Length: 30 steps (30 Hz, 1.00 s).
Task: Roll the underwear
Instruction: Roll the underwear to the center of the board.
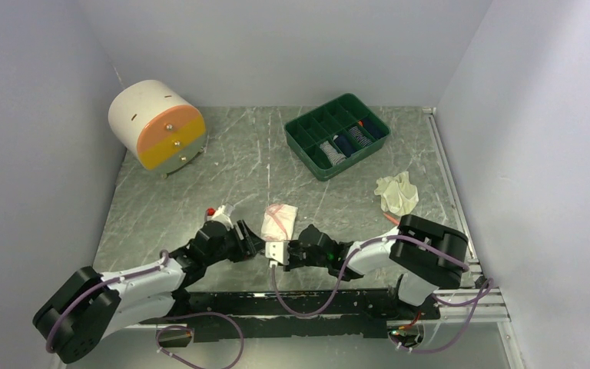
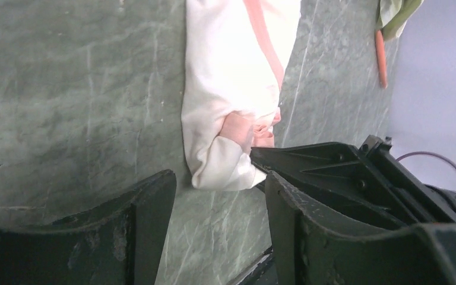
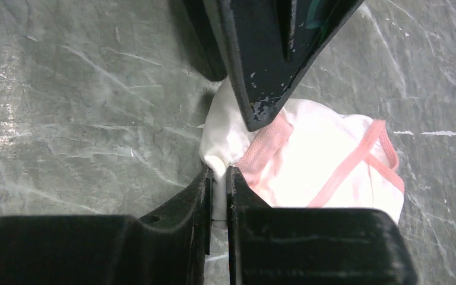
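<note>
A white underwear with pink trim (image 1: 280, 221) (image 2: 231, 89) (image 3: 326, 160) lies folded on the marbled table, just ahead of both grippers. My right gripper (image 1: 280, 252) (image 3: 218, 178) is shut on a fold of white cloth at the garment's near corner. My left gripper (image 1: 256, 244) (image 2: 219, 205) stands open beside it, bare table between its fingers (image 2: 148, 219), and the garment's corner lies just past the tips. One left finger (image 3: 267, 59) sits over the cloth in the right wrist view. A second, cream-white underwear (image 1: 397, 192) (image 2: 395, 12) lies crumpled at the right.
A green divided tray (image 1: 336, 136) with several dark rolled items stands at the back. A round white box with orange and yellow drawers (image 1: 156, 124) is at the back left. A thin orange stick (image 1: 390, 219) (image 2: 381, 59) lies by the cream garment. Grey walls close in three sides.
</note>
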Tool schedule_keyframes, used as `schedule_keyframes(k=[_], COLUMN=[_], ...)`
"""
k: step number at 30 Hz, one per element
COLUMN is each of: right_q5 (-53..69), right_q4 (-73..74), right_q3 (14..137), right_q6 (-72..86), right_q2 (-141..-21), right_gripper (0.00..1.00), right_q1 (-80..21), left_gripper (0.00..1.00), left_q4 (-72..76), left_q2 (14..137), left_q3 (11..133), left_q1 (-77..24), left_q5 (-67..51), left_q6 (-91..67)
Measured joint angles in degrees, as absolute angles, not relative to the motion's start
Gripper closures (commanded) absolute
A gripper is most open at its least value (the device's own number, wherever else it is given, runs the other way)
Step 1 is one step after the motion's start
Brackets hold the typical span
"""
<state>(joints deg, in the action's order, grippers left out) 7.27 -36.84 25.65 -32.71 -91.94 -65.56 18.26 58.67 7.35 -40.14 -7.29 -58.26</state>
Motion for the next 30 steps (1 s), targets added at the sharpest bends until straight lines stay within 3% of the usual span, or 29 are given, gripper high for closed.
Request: schedule_keyframes(k=[7,12,20,26,30], right_q5=[7.5,7.9,7.8,2.9,-2.0], right_q4=[-40.9,-43.1,-45.2,-44.2,-43.4], right_q3=[24.3,23.7,22.2,22.5,23.3], right_q6=[-31.0,-30.1,-30.7,-36.5,-39.6], right_q2=[-92.7,-93.3,-93.4,-92.9,-93.4], right_gripper=[0.98,0.95,0.6,0.56,0.62], right_q1=[-65.4,-65.3,-65.8,-69.9,-72.0], left_gripper=[0.43,0.62,0.94,0.95,0.95], left_q4=[22.7,28.1,31.0,27.5,22.6], left_q2=[62.7,69.0,74.5,73.7,71.7], left_q3=[6.4,6.9,8.2,9.9,11.5], left_q1=[-40.1,-40.1,-40.1,-40.2,-40.2], left_q5=[-6.1,-6.2,-6.2,-6.0,-5.8], left_q6=[-67.5,-70.7,-71.4,-70.9,-69.6])
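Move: From the left gripper, open, the left end of the underwear's rolled near edge is about 2 cm ahead, 1 cm to the right and 2 cm below. The underwear's flat part is centred some 7 cm ahead and 4 cm to the right; the green tray stands roughly 29 cm ahead and 18 cm to the right. The right gripper already pinches the rolled edge, whose left end lies about 1 cm ahead and 3 cm to the left of it, at finger height. Bring the left gripper down, forward and to the right, about 2 cm each way, onto the free left end of the rolled edge, turning the wrist some 10 degrees; pinch the cloth shut and ease up a touch. Hold still with the right gripper until the left is closing, then open its fingers to free the roll, backing about 1 cm towards the base and rolling the wrist slightly. ##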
